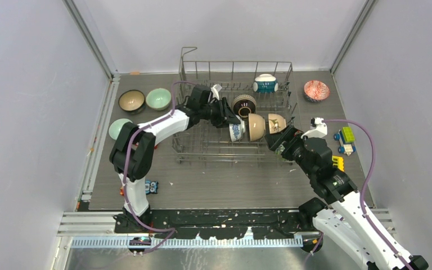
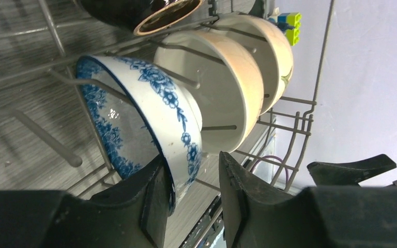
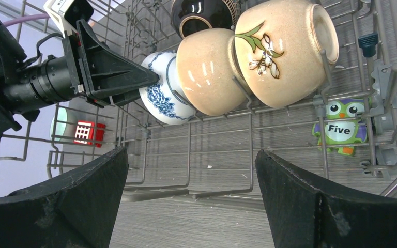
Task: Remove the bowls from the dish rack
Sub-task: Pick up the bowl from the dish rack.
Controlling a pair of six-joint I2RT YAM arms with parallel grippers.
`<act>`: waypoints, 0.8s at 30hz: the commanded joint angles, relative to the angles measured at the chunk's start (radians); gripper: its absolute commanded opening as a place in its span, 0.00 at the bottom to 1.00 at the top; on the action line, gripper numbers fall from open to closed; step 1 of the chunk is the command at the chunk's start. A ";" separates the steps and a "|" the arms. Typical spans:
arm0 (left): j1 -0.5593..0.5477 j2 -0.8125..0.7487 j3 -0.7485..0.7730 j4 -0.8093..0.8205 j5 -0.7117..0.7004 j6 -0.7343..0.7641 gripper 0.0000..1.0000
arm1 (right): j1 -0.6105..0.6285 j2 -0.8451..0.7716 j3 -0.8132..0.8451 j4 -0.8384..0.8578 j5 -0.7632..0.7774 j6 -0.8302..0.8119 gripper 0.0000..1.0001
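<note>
The grey wire dish rack [image 1: 202,147] holds a blue-and-white bowl [image 2: 155,103] on edge, with a plain cream bowl [image 1: 256,127] and a flower-painted cream bowl [image 1: 276,123] beside it. A dark brown bowl [image 1: 244,104] and a teal-and-white bowl [image 1: 265,83] sit further back. My left gripper [image 2: 191,181] straddles the blue-and-white bowl's rim: one finger lies inside against the rim, the other stands off the outer wall with a gap. My right gripper [image 3: 190,152] hangs wide open and empty at the rack's near right edge.
Outside the rack, a brown bowl [image 1: 131,101] and two pale green bowls [image 1: 158,99] [image 1: 118,128] stand at the left, and a red patterned bowl [image 1: 316,90] at the back right. Toy blocks [image 1: 346,138] lie right of the rack. An owl figure [image 3: 339,126] sits inside it.
</note>
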 commanded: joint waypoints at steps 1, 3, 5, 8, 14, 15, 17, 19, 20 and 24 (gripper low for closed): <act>0.017 -0.002 -0.009 0.122 0.058 -0.030 0.39 | 0.004 0.001 0.005 0.022 0.014 0.003 0.96; 0.020 -0.001 -0.012 0.128 0.062 -0.031 0.36 | 0.004 0.002 0.003 0.025 0.016 0.002 0.97; 0.024 0.001 -0.014 0.133 0.068 -0.031 0.33 | 0.003 0.003 0.003 0.026 0.018 0.001 0.96; 0.028 0.002 -0.023 0.148 0.075 -0.038 0.27 | 0.003 0.008 0.003 0.028 0.022 -0.003 0.96; 0.030 0.016 -0.029 0.188 0.097 -0.058 0.19 | 0.003 0.016 0.007 0.027 0.024 -0.008 0.97; 0.030 0.016 -0.030 0.195 0.100 -0.061 0.17 | 0.002 0.016 0.006 0.027 0.026 -0.009 0.97; 0.030 0.016 -0.031 0.207 0.108 -0.066 0.15 | 0.003 0.018 0.007 0.027 0.027 -0.010 0.96; 0.030 0.013 -0.031 0.212 0.113 -0.067 0.13 | 0.003 0.018 0.006 0.028 0.028 -0.010 0.97; 0.031 0.009 -0.031 0.214 0.115 -0.067 0.12 | 0.003 0.019 0.008 0.028 0.029 -0.010 0.97; 0.031 -0.003 -0.029 0.219 0.125 -0.065 0.08 | 0.003 0.023 0.009 0.032 0.030 -0.012 0.97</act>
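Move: The white bowl with blue flowers stands on edge in the rack, its upper rim between the left fingers. Its middle is about level with the hand, some 2 cm right and 4 cm below. The plain tan bowl is about 8 cm right and level, the flowered tan bowl 14 cm right and 1 cm ahead, and the black bowl 8 cm ahead and 3 cm right, all slightly lower. From the right hand, the blue-flowered bowl lies some 9 cm ahead, 13 cm left and 10 cm lower. Nearly in place, drifting no more than about half a centimetre, the left hand shuts its half-open fingers onto the upper rim of the blue-flowered bowl, one finger inside and one outside. The pointing of the fingers flattens by some 5 degrees as they close, and the squeeze rises clearly once the rim is pinched. ##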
